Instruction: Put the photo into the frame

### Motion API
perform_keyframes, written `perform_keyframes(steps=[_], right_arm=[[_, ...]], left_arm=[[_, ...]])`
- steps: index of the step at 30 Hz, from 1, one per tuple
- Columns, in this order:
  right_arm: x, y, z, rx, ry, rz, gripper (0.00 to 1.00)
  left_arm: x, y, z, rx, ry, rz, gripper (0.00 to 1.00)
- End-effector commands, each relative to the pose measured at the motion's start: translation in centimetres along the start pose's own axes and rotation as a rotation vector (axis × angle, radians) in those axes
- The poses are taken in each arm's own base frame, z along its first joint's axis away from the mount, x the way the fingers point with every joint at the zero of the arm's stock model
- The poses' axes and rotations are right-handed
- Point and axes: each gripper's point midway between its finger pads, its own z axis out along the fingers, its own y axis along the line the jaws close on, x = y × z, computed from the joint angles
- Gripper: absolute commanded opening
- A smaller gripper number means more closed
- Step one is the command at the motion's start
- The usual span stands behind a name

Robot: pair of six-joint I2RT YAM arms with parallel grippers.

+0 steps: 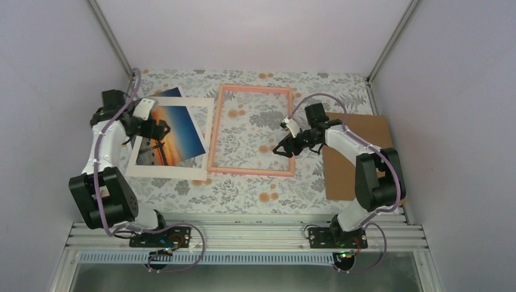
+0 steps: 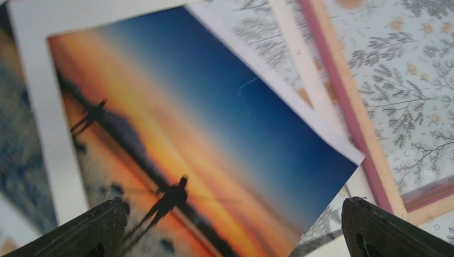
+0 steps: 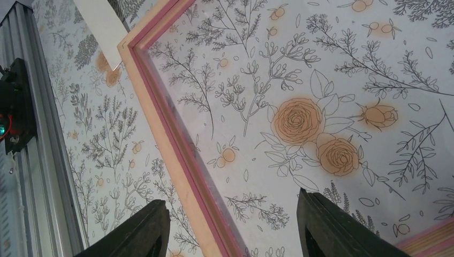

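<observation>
The photo (image 1: pixel 177 129), a glossy sunset print, lies tilted under a cream-white mat board (image 1: pixel 155 170) at the left; its far corner pokes past the mat. My left gripper (image 1: pixel 162 129) hovers over it, open; in the left wrist view the photo (image 2: pixel 203 134) fills the space between the wide-apart fingers (image 2: pixel 99 233) of that gripper (image 2: pixel 235 235), none touching it. The pink frame (image 1: pixel 214 131) lies flat at mid-table beside the mat. My right gripper (image 1: pixel 280 149) is open above the frame's right edge (image 3: pixel 171 134), close to its near corner, the gripper (image 3: pixel 235 230) straddling that edge without gripping it.
A brown backing board (image 1: pixel 359 158) lies at the right, partly under the right arm. The mat's corner (image 3: pixel 101 27) reaches close to the frame's near left corner. Floral cloth (image 1: pixel 243 191) covers the table. An aluminium rail (image 1: pixel 243 234) runs along the near edge.
</observation>
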Motion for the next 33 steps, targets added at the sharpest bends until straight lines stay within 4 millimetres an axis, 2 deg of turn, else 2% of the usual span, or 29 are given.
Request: perform_keyframes(steps=[1,5,11,14,21,27,33], right_arm=[[-0.5,1.0,-0.5,-0.023,-0.034,-0.042,0.60],[-0.6,1.0,-0.6,-0.019,-0.027,-0.062,0.60],[-1.5,1.1,-1.4,0.006,-0.032,-0.116,0.60],[-1.9,1.2,-1.8,0.017,-0.039,-0.129,0.60],[-1.9,1.6,-2.1,0.015,-0.040,-0.123,0.60],[-2.4,1.5,-2.1,0.009,-0.054,-0.095,0.60],[-2.5,1.4,-2.4,0.028,-0.055,-0.083,0.60]], left_arm=[[3.5,1.3,-2.7,0.025,0.019,-0.111,1.00],[7.0,3.3,-4.1,-0.079,0.051,-0.098,1.00],[12.4,5.3,-4.9,-0.151,0.074,-0.208,1.00],[14.3,6.3,-5.4,-0.229,0.071,-0.163,1.00],[17.4,7.6,-7.1,-0.379,0.129,0.259,1.00],[20.1,7.9,-6.3,-0.384,0.209,0.615,1.00],[20.3,8.7,-4.9,-0.392,0.213,0.875,1.00]])
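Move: The white mat's near-left corner lies about 15 cm back and 12 cm left of the left hand, 14 cm below. The photo's middle, partly hidden beneath the mat, is some 3 cm ahead and 3 cm right, at the same depth; the pink frame's near-left corner is roughly 13 cm back and 22 cm right. From the right hand, the mat corner lies about 68 cm left, 9 cm back and 8 cm down. To the mat's near-left corner the left hand comes from over the photo, sweeping about 17 cm back and 13 cm left while sinking some 9 cm. Late on, the wrist rolls so that its left side rises, about 35 degrees; the fingers stay wide open and stop short of the mat. The right hand only lifts about 2 cm over the frame's near-right part. ##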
